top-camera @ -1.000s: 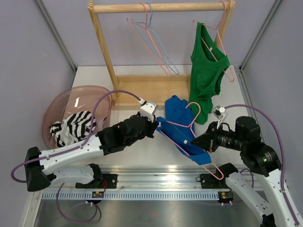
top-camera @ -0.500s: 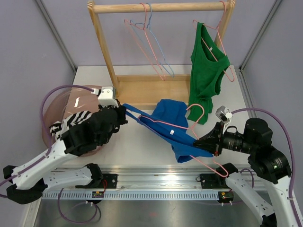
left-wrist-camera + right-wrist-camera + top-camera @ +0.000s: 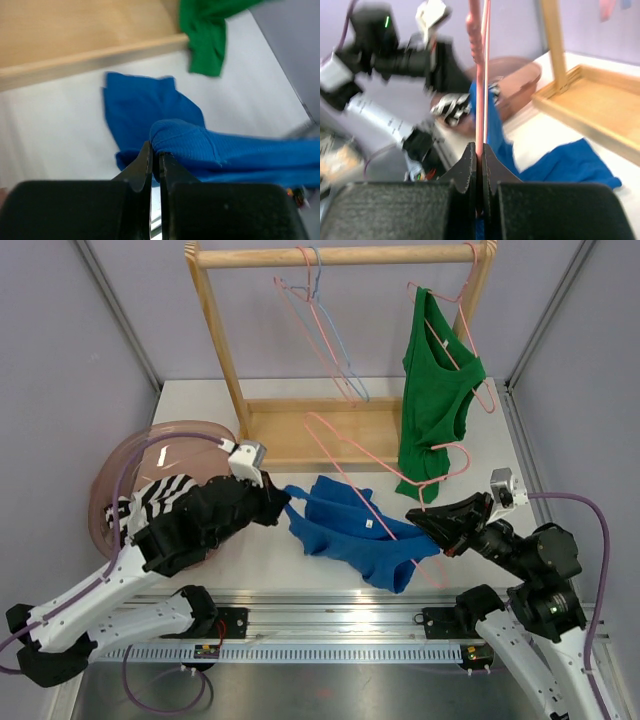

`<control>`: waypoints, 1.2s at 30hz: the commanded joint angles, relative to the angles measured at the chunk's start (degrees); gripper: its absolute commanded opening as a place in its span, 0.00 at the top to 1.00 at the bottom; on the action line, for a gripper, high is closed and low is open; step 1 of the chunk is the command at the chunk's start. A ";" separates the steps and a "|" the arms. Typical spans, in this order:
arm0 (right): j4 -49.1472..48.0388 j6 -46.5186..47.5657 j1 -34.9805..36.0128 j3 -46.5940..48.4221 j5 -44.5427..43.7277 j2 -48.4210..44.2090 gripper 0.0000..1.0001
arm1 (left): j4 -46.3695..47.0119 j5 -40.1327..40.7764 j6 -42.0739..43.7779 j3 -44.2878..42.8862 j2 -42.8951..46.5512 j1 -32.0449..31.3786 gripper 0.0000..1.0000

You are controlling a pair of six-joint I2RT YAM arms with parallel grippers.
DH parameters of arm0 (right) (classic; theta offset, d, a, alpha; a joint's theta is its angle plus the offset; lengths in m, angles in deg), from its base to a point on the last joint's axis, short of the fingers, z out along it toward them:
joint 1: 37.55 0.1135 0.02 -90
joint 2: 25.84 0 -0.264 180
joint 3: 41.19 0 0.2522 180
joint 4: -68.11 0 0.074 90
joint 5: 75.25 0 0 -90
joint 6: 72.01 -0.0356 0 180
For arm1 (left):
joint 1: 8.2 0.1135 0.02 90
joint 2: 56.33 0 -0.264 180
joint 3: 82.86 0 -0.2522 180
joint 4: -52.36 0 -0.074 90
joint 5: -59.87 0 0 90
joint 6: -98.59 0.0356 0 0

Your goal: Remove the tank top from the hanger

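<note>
The blue tank top (image 3: 350, 537) hangs stretched and crumpled above the white table, between the two arms. My left gripper (image 3: 284, 506) is shut on a strap or edge at its left end; the left wrist view shows the blue cloth (image 3: 220, 150) pinched between the jaws of the left gripper (image 3: 156, 159). My right gripper (image 3: 422, 521) is shut on the wire of the pink hanger (image 3: 345, 462), which slants up over the top, its long arm standing bare above the cloth. In the right wrist view the hanger wire (image 3: 480, 75) rises from the right gripper (image 3: 481, 150). I cannot tell whether any wire is still inside the cloth.
A wooden rack (image 3: 220, 330) stands at the back with two empty hangers (image 3: 325, 330) and a green tank top (image 3: 435, 390) on a hanger. A pink basket (image 3: 195, 435) with striped cloth (image 3: 160, 505) sits at the left, just behind my left arm.
My left gripper pulled the blue top leftward towards the basket. The hanger swung up and back in my right gripper, and one side of the cloth slid off it.
</note>
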 commanded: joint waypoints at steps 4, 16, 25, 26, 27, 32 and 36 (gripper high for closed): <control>-45.65 -12.42 0.07 -12.64 -23.44 0.62 1.00 | 17.22 -26.85 0.95 12.44 -2.89 -5.08 1.00; -16.39 0.65 0.07 -4.62 -41.04 3.87 1.00 | 10.57 -8.67 -6.07 17.20 -6.85 -12.84 0.94; 2.57 6.89 0.15 17.70 -38.84 25.82 1.00 | -2.17 0.92 -8.10 11.67 0.17 -13.90 0.01; 4.33 7.77 0.07 20.77 -38.50 31.07 1.00 | -3.67 1.62 -8.01 10.79 0.53 -13.99 0.01; 7.30 9.17 0.07 26.72 -38.32 33.73 1.00 | -6.99 2.85 -7.84 9.04 1.31 -13.99 0.01; 10.76 12.08 0.07 41.61 -39.72 48.14 1.00 | -13.96 5.58 -5.47 4.63 2.64 -14.08 0.01; 15.40 14.10 0.24 55.56 -40.08 57.82 1.00 | -13.62 5.67 -3.80 4.98 4.48 -14.08 0.01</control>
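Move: The left hand grips the blue tank top; its bare table spot lies about 5 cm back, 12 right and 25 below, with the pink tub some 8 cm ahead, 27 left and 22 below. The right hand holds the hanger; the rail is roughly 35 cm straight ahead and 17 up, the green tank top 28 ahead and 7 right at hand height, the empty hangers 32 ahead and 14 left. Left draws the tank top down and back, opens; right takes its hanger 25 cm forward towards the rail. ##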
